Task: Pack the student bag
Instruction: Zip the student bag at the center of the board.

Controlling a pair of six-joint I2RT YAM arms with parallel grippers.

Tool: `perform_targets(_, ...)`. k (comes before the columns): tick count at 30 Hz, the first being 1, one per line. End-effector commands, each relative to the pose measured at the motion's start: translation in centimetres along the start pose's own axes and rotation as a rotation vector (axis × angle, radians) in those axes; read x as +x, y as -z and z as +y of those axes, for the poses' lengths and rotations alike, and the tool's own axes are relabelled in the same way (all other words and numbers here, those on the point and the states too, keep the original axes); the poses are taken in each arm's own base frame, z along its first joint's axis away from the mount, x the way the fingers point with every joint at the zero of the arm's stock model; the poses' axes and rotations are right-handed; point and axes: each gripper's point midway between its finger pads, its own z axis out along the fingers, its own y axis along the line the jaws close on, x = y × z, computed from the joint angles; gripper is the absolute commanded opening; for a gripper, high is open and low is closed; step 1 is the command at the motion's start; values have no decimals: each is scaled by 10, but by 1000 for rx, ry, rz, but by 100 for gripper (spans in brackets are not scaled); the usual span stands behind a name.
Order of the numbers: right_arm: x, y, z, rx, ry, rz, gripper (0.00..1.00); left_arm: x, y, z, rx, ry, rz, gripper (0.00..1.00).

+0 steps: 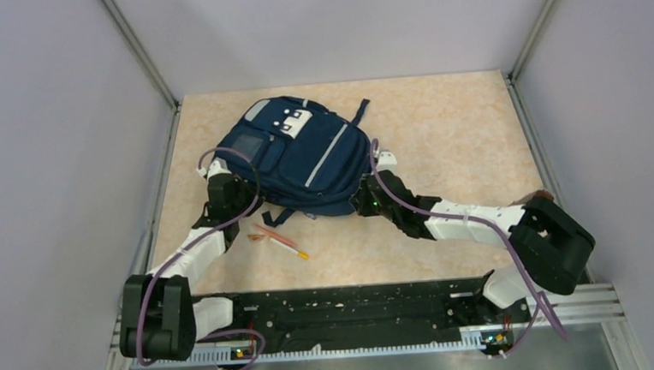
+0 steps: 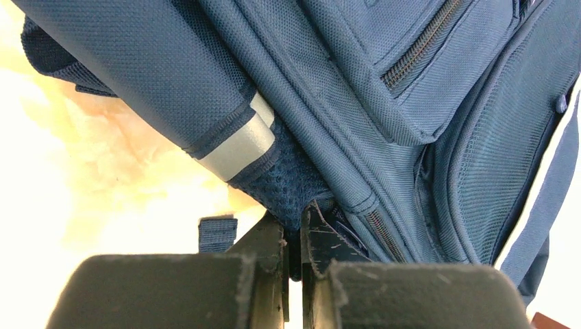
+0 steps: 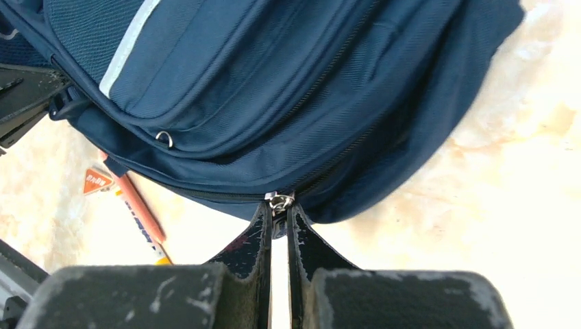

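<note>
The student bag (image 1: 305, 156), navy blue with grey-white stripes and white patches, lies flat in the middle of the table. My left gripper (image 1: 238, 184) is at the bag's lower left edge. In the left wrist view, that left gripper (image 2: 294, 223) is shut on a fold of the bag's blue mesh fabric (image 2: 288, 185). My right gripper (image 1: 364, 202) is at the bag's lower right corner. In the right wrist view, the right gripper (image 3: 279, 209) is shut on a silver zipper pull (image 3: 279, 201) at the bag's (image 3: 274, 75) edge.
Two pencils or pens (image 1: 279, 240), one orange and one with a yellow end, lie on the table just in front of the bag, between the arms. They also show in the right wrist view (image 3: 137, 205). Grey walls enclose the table on three sides.
</note>
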Motion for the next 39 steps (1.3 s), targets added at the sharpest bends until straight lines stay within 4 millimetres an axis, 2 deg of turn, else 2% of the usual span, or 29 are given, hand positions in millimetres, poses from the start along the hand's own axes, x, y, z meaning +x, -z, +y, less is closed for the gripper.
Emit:
perform_targets(1,-25,7,-29,50,-18,-48,0,-76,-5,-23,26,-46,-206,0)
perform_targets(7,-29,2,-43,27,-26,-1,0,-114,-21,-40,41,-127,-259,0)
perform_targets(11,-34,-5,-55,16,-27,25,0,-136,-43,-48,35,-182,-266,0)
perform_targets(12,-35,-6,-55,8,-21,30,0,-143,-47,-56,51,-200,-272,0)
perform_targets(15,-38,-9,-49,-32,8,48,0,-145,-58,-66,88,-261,-244,0)
perform_targets(16,-37,-8,-42,-68,18,58,0,-145,-59,-68,99,-287,-237,11)
perform_targets(18,-37,-7,-33,-122,31,67,0,-146,-57,-69,95,-318,-229,46)
perform_targets(19,-37,-6,-29,-141,35,69,0,-146,-53,-68,81,-326,-228,68)
perform_targets(21,-37,-5,-27,-151,37,72,0,-145,-42,-68,61,-373,-246,88)
perform_targets(23,-37,-5,-27,-153,46,72,0,-146,-28,-68,-1,-452,-290,91)
perform_targets(25,-36,-6,-28,-153,59,73,0,-132,-15,-79,-17,-552,-289,92)
perform_targets(27,-36,-6,-29,-155,77,76,0,-106,-6,-100,41,-663,-270,92)
perform_targets(29,-35,-7,-30,-151,87,79,0,-73,4,-125,149,-766,-251,92)
perform_targets(33,-36,-6,-28,-161,88,76,0,0,22,-165,499,-911,-185,92)
perform_targets(37,-33,-5,-26,-180,76,76,0,52,35,-181,762,-1004,-142,91)
perform_targets(39,-31,-4,-26,-181,72,79,0,70,35,-185,820,-1033,-101,89)
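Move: The left hand already pinches dark strap fabric at the student bag's near left corner; the zip pull, shut between the right fingers at the bag's near right edge, lies some 21 cm to the left hand's right, 2 cm nearer the base and about level. A small silver loop on the bag's front is roughly 11 cm left of the right hand, level with it in reach. The yellow marker lies about 16 cm left and 8 cm back, some 7 cm lower. Keeping its pinch, the left hand pushes the bag's corner forward about 10 cm, then opens wide, lets go and rises clear, swinging right some 17 cm and back towards the silver loop and the near zip edge, turning clockwise and starting to sink again at the end. Meanwhile the right hand keeps the zip pull pinched and draws it right and forward some 4 to 5 cm, then holds it there while turning slightly counter-clockwise. ##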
